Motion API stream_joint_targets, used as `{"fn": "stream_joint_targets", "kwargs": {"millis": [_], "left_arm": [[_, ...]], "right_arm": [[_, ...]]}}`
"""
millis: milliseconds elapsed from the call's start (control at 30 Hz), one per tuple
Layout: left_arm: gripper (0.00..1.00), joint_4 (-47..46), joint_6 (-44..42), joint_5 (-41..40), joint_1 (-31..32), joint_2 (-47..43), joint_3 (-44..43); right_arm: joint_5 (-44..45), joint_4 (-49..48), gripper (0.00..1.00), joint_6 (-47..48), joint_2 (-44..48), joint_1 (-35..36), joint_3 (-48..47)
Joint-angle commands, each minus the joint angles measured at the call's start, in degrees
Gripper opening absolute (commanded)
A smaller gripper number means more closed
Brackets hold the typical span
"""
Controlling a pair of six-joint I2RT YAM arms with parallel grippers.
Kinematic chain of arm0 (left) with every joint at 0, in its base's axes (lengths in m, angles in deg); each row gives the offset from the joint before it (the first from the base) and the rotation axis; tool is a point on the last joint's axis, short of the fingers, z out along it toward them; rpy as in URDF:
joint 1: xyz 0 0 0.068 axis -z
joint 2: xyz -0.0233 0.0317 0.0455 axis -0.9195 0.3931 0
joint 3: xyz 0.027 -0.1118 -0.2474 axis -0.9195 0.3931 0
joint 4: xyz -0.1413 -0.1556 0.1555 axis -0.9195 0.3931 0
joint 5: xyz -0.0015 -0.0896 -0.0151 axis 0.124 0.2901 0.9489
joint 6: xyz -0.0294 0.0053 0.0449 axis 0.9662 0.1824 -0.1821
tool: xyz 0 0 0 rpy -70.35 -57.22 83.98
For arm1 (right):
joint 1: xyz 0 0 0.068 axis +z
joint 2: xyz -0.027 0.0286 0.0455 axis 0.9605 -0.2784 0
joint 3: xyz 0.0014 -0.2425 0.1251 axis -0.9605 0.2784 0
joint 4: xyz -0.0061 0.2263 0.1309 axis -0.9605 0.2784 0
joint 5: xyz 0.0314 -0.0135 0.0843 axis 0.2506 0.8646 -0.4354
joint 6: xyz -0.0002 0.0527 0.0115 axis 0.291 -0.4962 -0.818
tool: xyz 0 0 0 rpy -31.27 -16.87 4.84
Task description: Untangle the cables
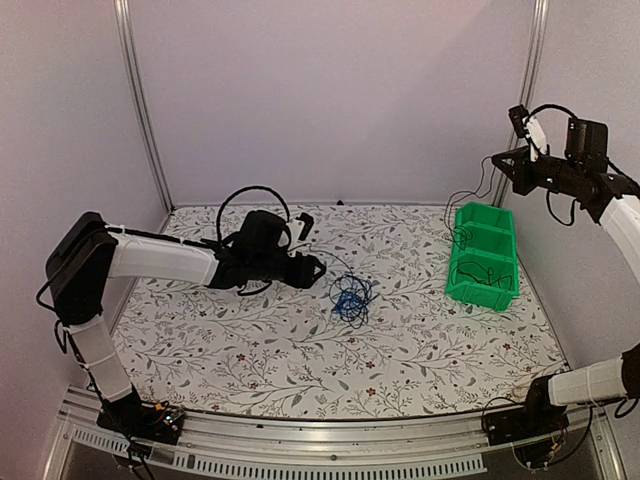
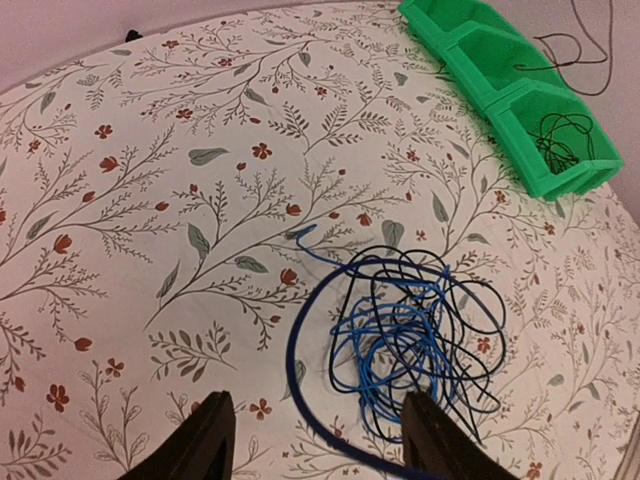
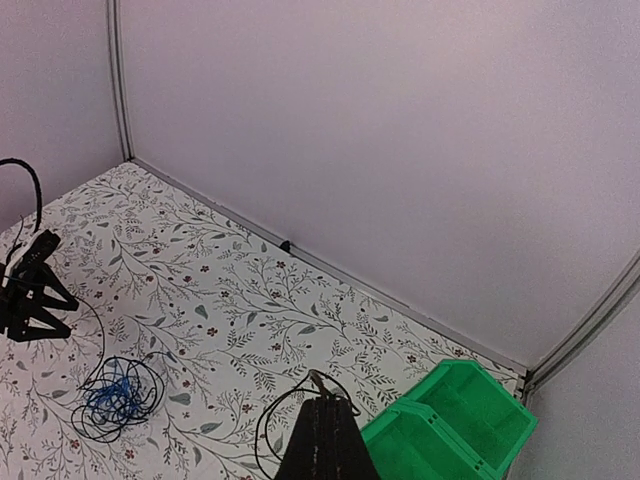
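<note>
The cables (image 1: 350,297) lie as a loose tangle of thin black wires and bright blue ones on the floral tabletop. In the left wrist view the tangle (image 2: 420,330) sits just ahead of my left gripper (image 2: 320,445), slightly to its right. A darker blue strand (image 2: 292,350) curves over the gripper's right finger. My left gripper (image 1: 315,268) hovers just left of the tangle. My right gripper (image 1: 497,160) is raised high above the bin. It (image 3: 325,400) is shut on a thin black cable (image 3: 268,425) that loops down from its tip.
A green divided bin (image 1: 483,255) stands at the right of the table, with a black cable (image 2: 560,140) coiled in its near compartment. The bin's rim (image 3: 450,420) shows beside my right fingers. White walls and metal rails close off the back and sides.
</note>
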Motion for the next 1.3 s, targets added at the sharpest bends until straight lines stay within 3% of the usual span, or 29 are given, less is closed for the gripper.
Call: {"fn": "stream_joint_targets", "kwargs": {"millis": [0, 333, 767, 933, 1267], "left_arm": [[0.59, 0.82, -0.45, 0.66, -0.53, 1.83, -2.4], [0.59, 0.63, 0.36, 1.76, -1.26, 2.53, -2.6], [0.59, 0.16, 0.87, 2.4, -1.43, 2.54, -1.81], [0.58, -0.41, 1.03, 2.56, -1.47, 2.55, -1.26], [0.59, 0.56, 0.84, 2.14, -1.45, 1.93, -1.59]], "right_arm": [[2.0, 1.21, 0.0, 2.32, 1.74, -3.12, 3.22], [2.77, 2.05, 0.0, 6.84, 4.03, -10.13, 10.64], [4.61, 5.01, 0.0, 11.33, 4.05, -15.48, 11.54], [-0.78, 7.15, 0.0, 17.57, 4.88, -15.56, 15.34], [-7.99, 14.53, 0.0, 20.79, -7.45, -15.45, 17.87]]}}
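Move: The green bin's near compartment, where the cable held in the right hand is bound, lies about 35 cm below that hand, some 7 cm to its right and 3 cm farther out. The middle compartment sits roughly 9 cm beyond the near one; the blue-black tangle lies on the table about 24 cm to the right hand's left, level with it. From the left hand, the near compartment is some 35 cm right, 5 cm ahead and 8 cm lower. Still pinching the cable, the right hand sinks about 18 cm and shifts 8 cm right, towards the near compartment. ##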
